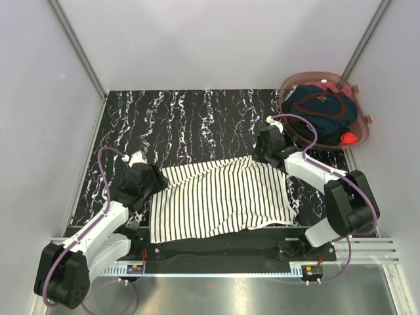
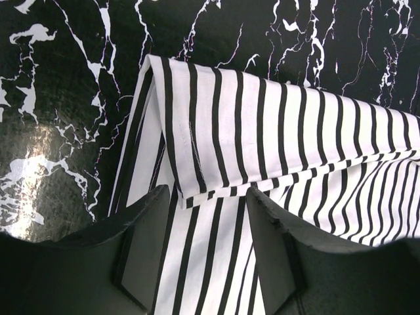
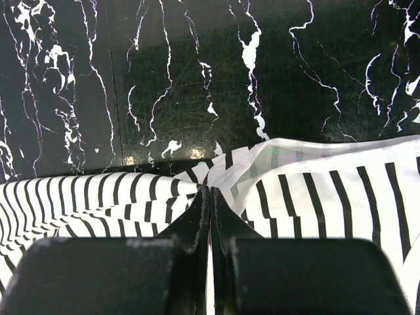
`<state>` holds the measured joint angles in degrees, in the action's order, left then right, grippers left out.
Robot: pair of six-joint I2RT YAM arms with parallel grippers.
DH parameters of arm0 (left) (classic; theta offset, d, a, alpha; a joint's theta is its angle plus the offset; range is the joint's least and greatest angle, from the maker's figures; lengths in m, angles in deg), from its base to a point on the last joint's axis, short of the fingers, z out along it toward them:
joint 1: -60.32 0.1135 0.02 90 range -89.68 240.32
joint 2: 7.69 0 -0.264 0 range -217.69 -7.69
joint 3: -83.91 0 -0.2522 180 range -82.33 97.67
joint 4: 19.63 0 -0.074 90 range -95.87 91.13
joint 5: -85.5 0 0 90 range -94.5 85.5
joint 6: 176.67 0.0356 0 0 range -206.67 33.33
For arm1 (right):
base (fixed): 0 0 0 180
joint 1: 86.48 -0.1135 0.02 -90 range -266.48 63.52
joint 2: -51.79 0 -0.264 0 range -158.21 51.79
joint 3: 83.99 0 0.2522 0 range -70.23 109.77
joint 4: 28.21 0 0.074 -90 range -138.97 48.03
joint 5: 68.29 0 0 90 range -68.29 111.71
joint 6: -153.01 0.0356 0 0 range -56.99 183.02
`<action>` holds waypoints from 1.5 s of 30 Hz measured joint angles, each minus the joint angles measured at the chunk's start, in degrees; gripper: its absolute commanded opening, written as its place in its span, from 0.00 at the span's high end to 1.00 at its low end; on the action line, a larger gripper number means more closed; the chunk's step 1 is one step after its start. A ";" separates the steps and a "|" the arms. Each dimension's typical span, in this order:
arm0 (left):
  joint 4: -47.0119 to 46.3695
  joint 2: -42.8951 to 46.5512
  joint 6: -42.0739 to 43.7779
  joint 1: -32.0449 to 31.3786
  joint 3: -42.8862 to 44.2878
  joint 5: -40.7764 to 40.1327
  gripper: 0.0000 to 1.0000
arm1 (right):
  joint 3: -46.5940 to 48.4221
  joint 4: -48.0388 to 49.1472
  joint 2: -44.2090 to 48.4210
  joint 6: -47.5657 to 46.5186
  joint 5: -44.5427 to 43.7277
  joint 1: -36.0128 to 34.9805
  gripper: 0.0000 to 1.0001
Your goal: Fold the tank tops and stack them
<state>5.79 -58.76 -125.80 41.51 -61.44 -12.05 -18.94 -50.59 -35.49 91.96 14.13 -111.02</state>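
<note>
The white tank top with navy stripes (image 1: 216, 200) lies spread on the black marble table (image 1: 184, 125), its far edge partly folded over. My left gripper (image 1: 157, 178) is at the top's left far corner. In the left wrist view its jaws (image 2: 209, 197) stand apart over the striped cloth (image 2: 262, 131), with a folded edge just at the fingertips. My right gripper (image 1: 262, 154) is at the right far corner. In the right wrist view it (image 3: 210, 190) is shut, and the striped cloth (image 3: 328, 190) bunches at its tips. The dark navy tank top (image 1: 321, 108) lies crumpled in a basket.
A pinkish translucent basket (image 1: 308, 77) sits at the table's far right corner, holding the navy top and something red (image 1: 350, 138). White walls enclose the table on three sides. The arm bases stand on a rail along the near edge.
</note>
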 measured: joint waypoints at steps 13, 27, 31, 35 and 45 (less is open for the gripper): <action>0.20 -4.07 -1.29 0.00 -0.61 2.12 0.54 | -0.44 1.18 0.00 0.00 -0.35 0.00 1.00; -1.68 -10.43 -1.03 0.00 1.27 2.84 0.78 | -0.66 1.57 0.00 0.00 -0.33 0.00 1.00; -2.49 -12.33 -0.20 0.00 2.71 2.99 0.98 | -0.76 1.57 0.00 0.00 -0.33 0.00 1.00; -2.69 -13.07 0.28 0.00 3.15 3.17 1.00 | -0.76 1.60 0.00 0.00 -0.35 0.00 1.00; -0.59 -11.34 -1.73 2.60 13.62 2.75 1.00 | 7.06 -3.39 -3.06 -0.02 -0.92 0.02 1.00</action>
<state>5.20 -70.10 -127.53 44.11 -47.82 -9.30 -11.88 -53.98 -38.55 91.94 13.22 -110.99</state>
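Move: The loose left corner of the tank top's folded-over flap lies just under my open left fingers, about 3 cm below and 1 cm to the right. The cloth's far left corner is some 7 cm ahead and 2 cm left. The flap hem that my right fingers already pinch is roughly 11 cm ahead of my left hand and 28 cm to its right, about level in height; it sits right at my right fingertips. I sink my left hand about 3 cm onto the flap's corner, easing back slightly and tipping the fingers down, then creep forward as they shut and pinch the cloth. With that grip I sweep quickly forward and up, some 7 cm each way. My right hand keeps its pinch and stays put until the end, when it too starts forward and up by about 2 cm. ##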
